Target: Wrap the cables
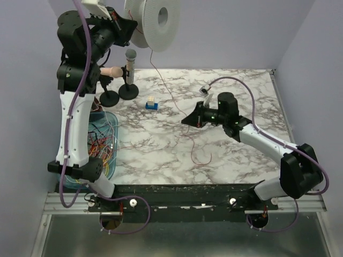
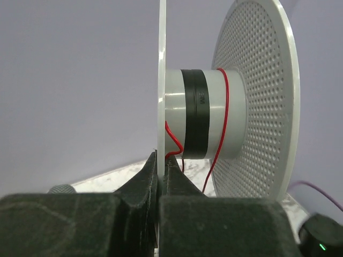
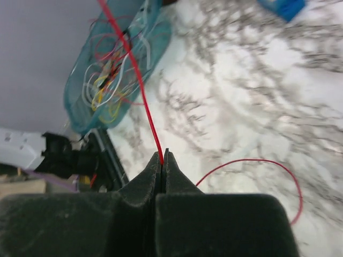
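My left gripper [image 2: 161, 160] is shut on the thin near flange of a pale grey spool [image 1: 154, 21], held high at the back left. A red cable [image 1: 163, 80] is looped once round the spool's hub [image 2: 225, 112] and hangs down across the table. My right gripper [image 3: 163, 156] is shut on that red cable [image 3: 140, 85] above the table's middle [image 1: 187, 119]. The cable's free end curls on the marble [image 1: 201, 155] and shows in the right wrist view [image 3: 257, 163]. More cables, red, yellow and white, lie tangled in a teal bin [image 1: 102, 142].
A microphone on a black round stand [image 1: 129, 72] and a second black stand [image 1: 109, 97] are at the back left. A small blue and white block [image 1: 151, 104] lies beside them. The teal bin [image 3: 86, 115] sits at the table's left edge.
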Robot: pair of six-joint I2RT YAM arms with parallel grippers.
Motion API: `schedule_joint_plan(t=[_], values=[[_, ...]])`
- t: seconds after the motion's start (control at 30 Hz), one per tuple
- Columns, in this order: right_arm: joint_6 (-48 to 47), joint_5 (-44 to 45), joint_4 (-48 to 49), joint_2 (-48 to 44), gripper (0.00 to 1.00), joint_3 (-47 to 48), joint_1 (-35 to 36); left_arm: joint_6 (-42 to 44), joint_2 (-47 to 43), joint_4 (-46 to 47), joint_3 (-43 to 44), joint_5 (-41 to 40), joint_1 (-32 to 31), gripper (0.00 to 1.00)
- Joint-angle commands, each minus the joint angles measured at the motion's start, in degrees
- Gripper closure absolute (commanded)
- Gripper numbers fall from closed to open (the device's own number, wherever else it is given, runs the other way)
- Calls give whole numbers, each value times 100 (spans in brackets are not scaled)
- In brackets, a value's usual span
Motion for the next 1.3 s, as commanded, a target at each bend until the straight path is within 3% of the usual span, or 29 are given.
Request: schedule_joint_plan(t=[0.0, 0.13, 0.33, 0.43, 0.53, 0.77, 0.87, 1.07, 1.27], values=[[332, 725, 671, -241, 99, -212, -767, -79, -953, -134, -376, 1589, -35, 100], [78, 955, 514, -513, 99, -72, -1470, 463, -1481, -835, -1598, 2638, -193, 100], [-897, 1121, -837, -751, 99, 1217, -1920, 3080, -1860, -2838, -2532, 2648, -860, 100], [-1407, 1130, -1559, -812, 99, 1877, -1929, 4163, -1939, -3588, -2935, 2245, -1369, 100], [-1654, 877, -1999, -900, 99, 2326, -1920, 4534, -2080, -3441, -3620, 1174, -1862, 100], [-1462, 278, -2571, -988, 99, 2705, -1753, 4403, -1896, -1877, -4860, -971, -2451, 100], [-1093, -63, -2493, -1085, 99, 2811, -1727, 4307, -1606, -1358, -5037, -1508, -2645, 100], [295, -847, -1781, -1024, 99, 2934, -1552, 3587, -903, -585, -4854, -1782, -2690, 100], [1165, -1084, -747, -778, 99, 2627, -691, 2498, -332, 145, -4169, -1879, -2479, 100]])
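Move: The left hand holds the spool high by one flange; the red cable pinched in the right fingers lies about 14 cm back, 16 cm right and 36 cm below it. From the left hand the toy blocks are 5 cm ahead, 2 cm right and far below, the microphone 12 cm ahead and 8 cm left. For the right hand, the spool's hub is some 20 cm ahead, 9 cm left and 38 cm up; the cable's loose tail is 5 cm back, 8 cm right, on the table. Both hands keep their pinch, left on the flange, right on the red cable, and trade heights as they close in on each other. The left swings back, then drops the spool about 35 cm, working right and finally forward again, rolled some 50 degrees left side up and tipped down. The right sweeps forward and right, climbs about 20 cm, then eases back and left. ##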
